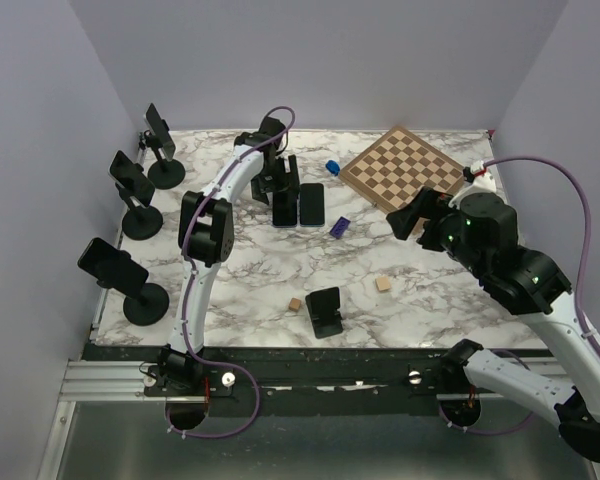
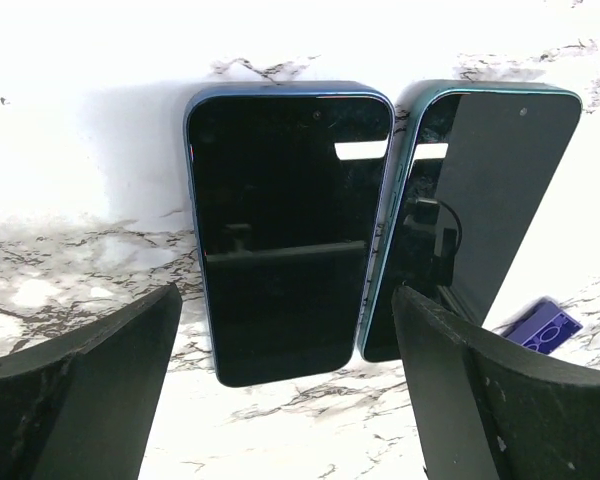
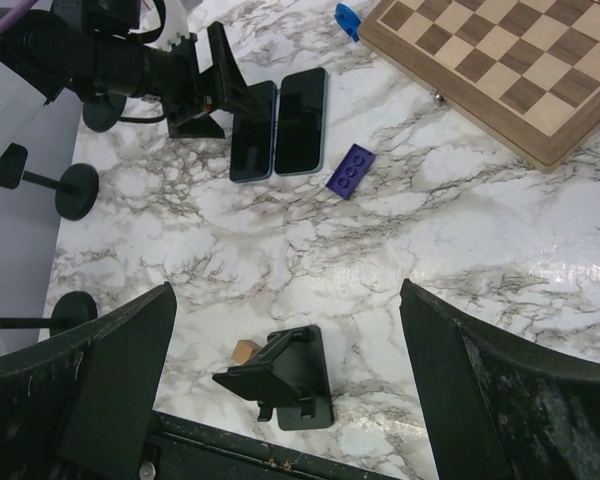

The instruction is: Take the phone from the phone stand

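Two dark phones lie flat side by side on the marble table, a blue-edged phone [image 2: 285,230] [image 1: 285,207] and a teal-edged phone [image 2: 460,200] [image 1: 311,205]. My left gripper [image 2: 288,290] [image 1: 280,185] hovers over the blue-edged one, open, with nothing between its fingers [image 2: 90,390]. A small black folding phone stand [image 1: 325,312] [image 3: 285,380] sits empty near the front edge. Three round-base pole stands [image 1: 145,303] along the left wall each carry an empty black holder plate. My right gripper [image 3: 285,290] [image 1: 412,212] hangs open, high over the table's right side.
A chessboard [image 1: 398,170] lies at the back right, with a small blue object [image 1: 332,166] beside it. A purple brick [image 1: 341,226] [image 2: 540,328] lies right of the phones. Two small wooden cubes [image 1: 383,284] [image 1: 295,304] sit near the folding stand.
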Robot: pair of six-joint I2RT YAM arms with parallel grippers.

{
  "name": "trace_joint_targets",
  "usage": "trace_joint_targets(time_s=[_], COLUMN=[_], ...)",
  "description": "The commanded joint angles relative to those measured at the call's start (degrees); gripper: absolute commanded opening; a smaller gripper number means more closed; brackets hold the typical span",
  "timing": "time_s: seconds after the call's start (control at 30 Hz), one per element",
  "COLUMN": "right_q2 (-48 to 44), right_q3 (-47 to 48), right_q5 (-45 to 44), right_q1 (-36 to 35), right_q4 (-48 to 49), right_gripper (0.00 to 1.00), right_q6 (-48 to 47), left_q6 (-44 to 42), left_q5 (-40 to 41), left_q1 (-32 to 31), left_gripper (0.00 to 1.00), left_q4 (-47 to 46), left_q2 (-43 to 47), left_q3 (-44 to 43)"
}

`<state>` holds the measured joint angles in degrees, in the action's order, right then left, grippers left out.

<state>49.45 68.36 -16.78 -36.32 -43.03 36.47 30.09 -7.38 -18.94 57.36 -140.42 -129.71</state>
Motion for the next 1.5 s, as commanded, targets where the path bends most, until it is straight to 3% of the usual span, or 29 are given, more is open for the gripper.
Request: trace_joint_targets(time_s=[0.0,0.2,0.4,0.67,0.9,1.07,1.23,1.33,1.47], right_q2=[-0.8,-0.6,2.7,7.9,13.4,17.4,25.7,28.9,28.4], right_q3=[1.6,0.8,0.4,-4.2,-6.3,-7.8,-4.3,-3.0,-5.5], right_q5=[0.9,0.1,-1.7,4.3,2.9,-7.5,-27.0,-29.0,-20.4], right_q1=[-0.1,-0.2,-0.2,-0.2,-0.2,-0.2,0.3,5.3,21.3], right_q4=[-1.0,-1.4,-2.5,4.4,7.3,9.2,4.2,4.3,8.3], right_gripper=[1.0,1.0,1.0,1.0,1.0,1.0,1.0,1.0,1.0], right_q6=[0.5,-0.7,-1.4,-0.8,0.1,-3.8,-1.1,0.0,-0.4], left_q6=[-0.3,-1.2,-1.4,-2.5,-7.6,-14.3,-15.0,-15.2,-15.9], left_q5=[-1.9,-2.5,-2.3,1.6,5.3,6.9,4.8,3.2,4.6], left_q1=[0.4,0.4,0.2,-1.2,-2.5,-3.6,-5.5,-6.3,-6.5], left_gripper=[0.94,0.96,0.99,0.99,0.99,0.99,0.99,0.99,0.99], left_q4=[0.4,-3.0,-5.9,-16.8,-25.6,-30.2,-30.0,-31.6,-32.3], left_q2=[0.7,7.2,20.7,45.8,63.3,69.8,73.7,77.0,80.2], left_q3=[-0.4,5.0,10.6,31.7,48.1,55.3,55.8,57.6,58.7])
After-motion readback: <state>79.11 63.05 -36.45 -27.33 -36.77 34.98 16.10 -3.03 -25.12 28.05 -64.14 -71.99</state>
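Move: The left hand stands open over the laid phone it has set down, whose middle is about 3 cm ahead and 3 cm below. The second flat phone lies some 8 cm to its right, and the purple block 17 cm right and 5 cm back. From the right hand, the phone on the far right-hand stand is roughly 18 cm ahead, 27 cm right and 18 cm lower; the chessboard is 35 cm ahead, 6 cm right and 29 cm down. Left hand clears the laid phone, up about 27 cm and back; open right hand sinks 16 cm, forward-right. ##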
